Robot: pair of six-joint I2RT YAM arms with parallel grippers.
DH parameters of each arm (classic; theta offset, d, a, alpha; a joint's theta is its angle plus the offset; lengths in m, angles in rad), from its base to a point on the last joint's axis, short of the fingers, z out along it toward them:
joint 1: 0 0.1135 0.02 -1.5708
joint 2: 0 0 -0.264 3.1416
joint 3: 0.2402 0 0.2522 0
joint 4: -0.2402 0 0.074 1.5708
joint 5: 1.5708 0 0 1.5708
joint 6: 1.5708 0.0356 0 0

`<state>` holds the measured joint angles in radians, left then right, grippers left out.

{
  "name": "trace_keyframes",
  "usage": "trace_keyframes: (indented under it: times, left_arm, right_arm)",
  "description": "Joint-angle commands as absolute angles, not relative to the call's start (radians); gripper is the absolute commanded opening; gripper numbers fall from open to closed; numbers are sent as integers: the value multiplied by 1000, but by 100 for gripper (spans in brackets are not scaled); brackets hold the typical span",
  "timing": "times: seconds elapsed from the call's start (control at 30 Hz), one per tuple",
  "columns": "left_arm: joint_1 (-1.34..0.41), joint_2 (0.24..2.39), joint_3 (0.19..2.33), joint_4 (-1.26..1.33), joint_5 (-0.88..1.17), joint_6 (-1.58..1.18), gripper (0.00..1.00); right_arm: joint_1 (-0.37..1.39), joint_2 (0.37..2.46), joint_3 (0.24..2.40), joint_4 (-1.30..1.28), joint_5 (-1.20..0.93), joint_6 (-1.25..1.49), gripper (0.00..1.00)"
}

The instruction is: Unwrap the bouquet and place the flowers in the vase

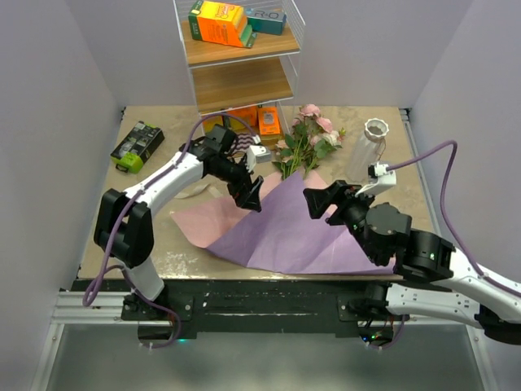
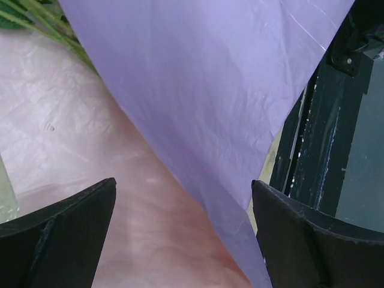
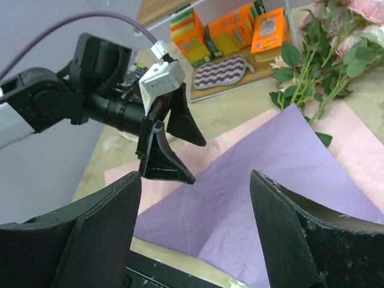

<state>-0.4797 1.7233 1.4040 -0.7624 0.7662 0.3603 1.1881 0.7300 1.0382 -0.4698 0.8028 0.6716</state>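
Observation:
The bouquet is unwrapped: its lavender-purple paper (image 1: 285, 232) lies spread over the pink sheet (image 1: 199, 220) near the table's front. The flowers (image 1: 305, 142), pink roses on green leafy stems, lie just behind the paper. The white ribbed vase (image 1: 365, 151) stands at the back right, apart from them. My left gripper (image 1: 252, 191) hangs open low over the seam of pink sheet (image 2: 72, 138) and purple paper (image 2: 210, 90), holding nothing. My right gripper (image 1: 320, 204) is open above the purple paper (image 3: 270, 174), facing the left gripper (image 3: 171, 144) and flowers (image 3: 324, 66).
A wire shelf unit (image 1: 240, 73) with orange and green boxes stands at the back centre. Orange packets (image 3: 267, 30), a sponge pack (image 3: 189, 27) and a striped cloth (image 3: 222, 71) lie at its foot. A black and green device (image 1: 137, 147) sits back left.

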Motion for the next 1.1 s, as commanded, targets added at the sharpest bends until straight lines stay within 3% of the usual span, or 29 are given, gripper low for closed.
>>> trace_keyframes:
  times: [0.0, 0.43, 0.53, 0.6, 0.73, 0.77, 0.97, 1.07]
  left_arm:
    - [-489, 1740, 1421, -703, 819, 379, 99]
    - [-551, 1798, 1322, -565, 605, 380, 99]
    - [-558, 1798, 1318, -561, 606, 390, 88]
    - [-558, 1792, 1319, -561, 612, 390, 74]
    - [-561, 1718, 1296, -520, 614, 379, 33]
    - [-560, 1704, 1284, -512, 614, 374, 28]
    - [-561, 1667, 1270, -526, 617, 380, 23]
    - [-560, 1637, 1249, -535, 644, 403, 10]
  right_arm:
    - [1186, 758, 1046, -523, 828, 704, 75]
    - [1186, 741, 1068, -500, 802, 680, 72]
    - [1186, 736, 1074, -499, 787, 673, 72]
    - [1186, 735, 1083, -503, 788, 670, 72]
    - [1186, 738, 1100, -508, 785, 661, 72]
    - [1187, 741, 1100, -508, 787, 660, 72]
    - [1187, 746, 1094, -508, 784, 661, 72]
    - [1187, 741, 1092, -517, 795, 661, 72]
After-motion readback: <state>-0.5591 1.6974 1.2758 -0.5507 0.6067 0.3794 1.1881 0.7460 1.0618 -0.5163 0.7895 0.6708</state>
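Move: Just below the left hand lies the purple wrapping paper's slanting edge, where it overlaps the pink layer: about 7 cm down, 1 cm ahead and 1 cm right. The flower stems' lower ends are some 9 cm ahead and 12 cm right of that hand, and the patterned mitt on the shelf about 16 cm ahead and 4 cm left. From the right hand, that edge is roughly 8 cm ahead, 15 cm left and 27 cm down. Sinking about 6 cm onto the paper, with a slight shift right, the open left hand comes down on the purple edge, fingers slanting down and to the right. Near the bottom its fingers close from wide open to nearly shut, pinching the purple edge between their tips, then the hand rises straight up some 3 cm, tilting slightly as it goes. ##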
